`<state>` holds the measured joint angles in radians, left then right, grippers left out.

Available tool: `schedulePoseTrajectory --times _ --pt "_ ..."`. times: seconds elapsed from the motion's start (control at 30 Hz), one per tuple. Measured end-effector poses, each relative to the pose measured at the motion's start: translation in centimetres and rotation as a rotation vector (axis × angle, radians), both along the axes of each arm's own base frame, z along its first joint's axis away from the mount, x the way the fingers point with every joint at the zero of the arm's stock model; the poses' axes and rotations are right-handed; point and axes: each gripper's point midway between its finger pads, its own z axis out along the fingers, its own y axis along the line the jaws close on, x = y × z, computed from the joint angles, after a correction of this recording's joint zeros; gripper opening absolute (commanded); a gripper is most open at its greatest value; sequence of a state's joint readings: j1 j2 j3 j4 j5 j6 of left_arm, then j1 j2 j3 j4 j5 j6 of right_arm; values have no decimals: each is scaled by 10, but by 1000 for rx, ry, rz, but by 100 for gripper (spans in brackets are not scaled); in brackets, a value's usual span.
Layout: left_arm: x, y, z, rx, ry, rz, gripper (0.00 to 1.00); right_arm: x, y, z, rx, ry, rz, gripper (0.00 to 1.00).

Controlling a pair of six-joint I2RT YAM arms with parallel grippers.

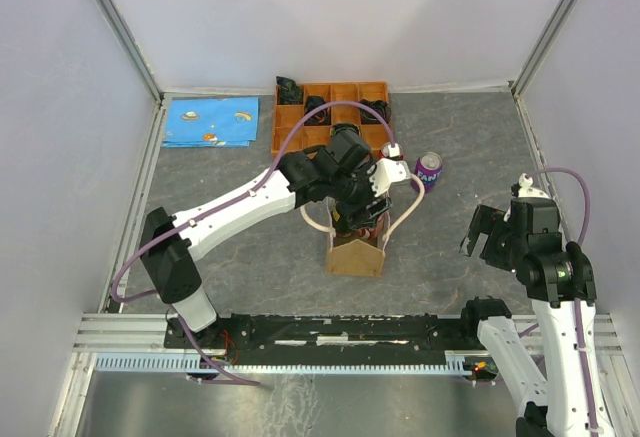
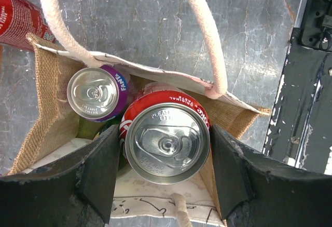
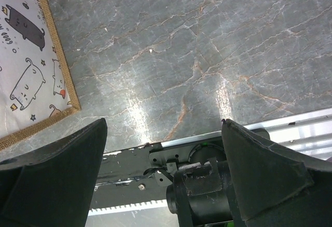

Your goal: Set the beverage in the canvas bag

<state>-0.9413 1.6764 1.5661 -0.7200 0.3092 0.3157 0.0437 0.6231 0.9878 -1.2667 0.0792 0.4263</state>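
A red cola can [image 2: 167, 145] stands upright in the mouth of the canvas bag [image 2: 49, 112], and my left gripper [image 2: 165, 133] is shut on its sides. Beside it, inside the bag, sits a purple Fanta can [image 2: 96, 93]. From above, the left gripper [image 1: 360, 207] hangs over the tan bag [image 1: 355, 257], between its cream handles [image 1: 408, 207]. A second purple can [image 1: 429, 170] stands on the table to the bag's right. My right gripper [image 1: 488, 232] is open and empty, well to the right of the bag, with its fingers [image 3: 57, 170] over bare table.
Another red can [image 2: 15, 14] stands on the table just outside the bag's far corner. An orange compartment tray [image 1: 330, 112] with dark items sits at the back, with a blue printed cloth [image 1: 210, 122] to its left. The bag's cat-print side [image 3: 26, 55] shows in the right wrist view.
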Motion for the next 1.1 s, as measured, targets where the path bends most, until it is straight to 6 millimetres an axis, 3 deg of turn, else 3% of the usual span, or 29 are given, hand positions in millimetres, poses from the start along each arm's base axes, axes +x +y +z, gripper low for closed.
schedulePoseTrajectory --times 0.13,0.37,0.87,1.1 --pt "4 -4 -6 -6 -16 6 3 -1 0 -1 0 5 0 99" --pt "6 -6 -36 18 -12 11 3 0 0 -3 -1 23 0 99" --pt "12 -14 -79 66 1 18 3 1 0 -5 -2 38 0 99" --pt "15 -12 -85 82 -18 34 3 1 0 -5 -2 39 0 99"
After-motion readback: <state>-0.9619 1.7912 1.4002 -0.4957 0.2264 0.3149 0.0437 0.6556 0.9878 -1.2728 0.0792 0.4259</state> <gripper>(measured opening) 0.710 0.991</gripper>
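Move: The red Coke can is already gripped over the bag, and the free gap in the canvas bag's near half lies about 12 cm below the left hand, 1 cm ahead and 1 cm right. The bagged Fanta stands roughly 8 cm ahead, 1 cm right and 12 cm down; the green bottle 6 cm ahead, 5 cm left and 11 cm down. From the right hand the gap is some 24 cm left, 3 cm back and 11 cm below. The Coke can, top facing up between the fingers, is lowered by the left hand into the gap behind the bagged Fanta, beside the rope handle. The hand sinks about 8 cm, easing 1 to 2 cm forward and a little right, and slows to a stop at the bottom; the fingers tip some 5 degrees steeper and keep their hold throughout. ##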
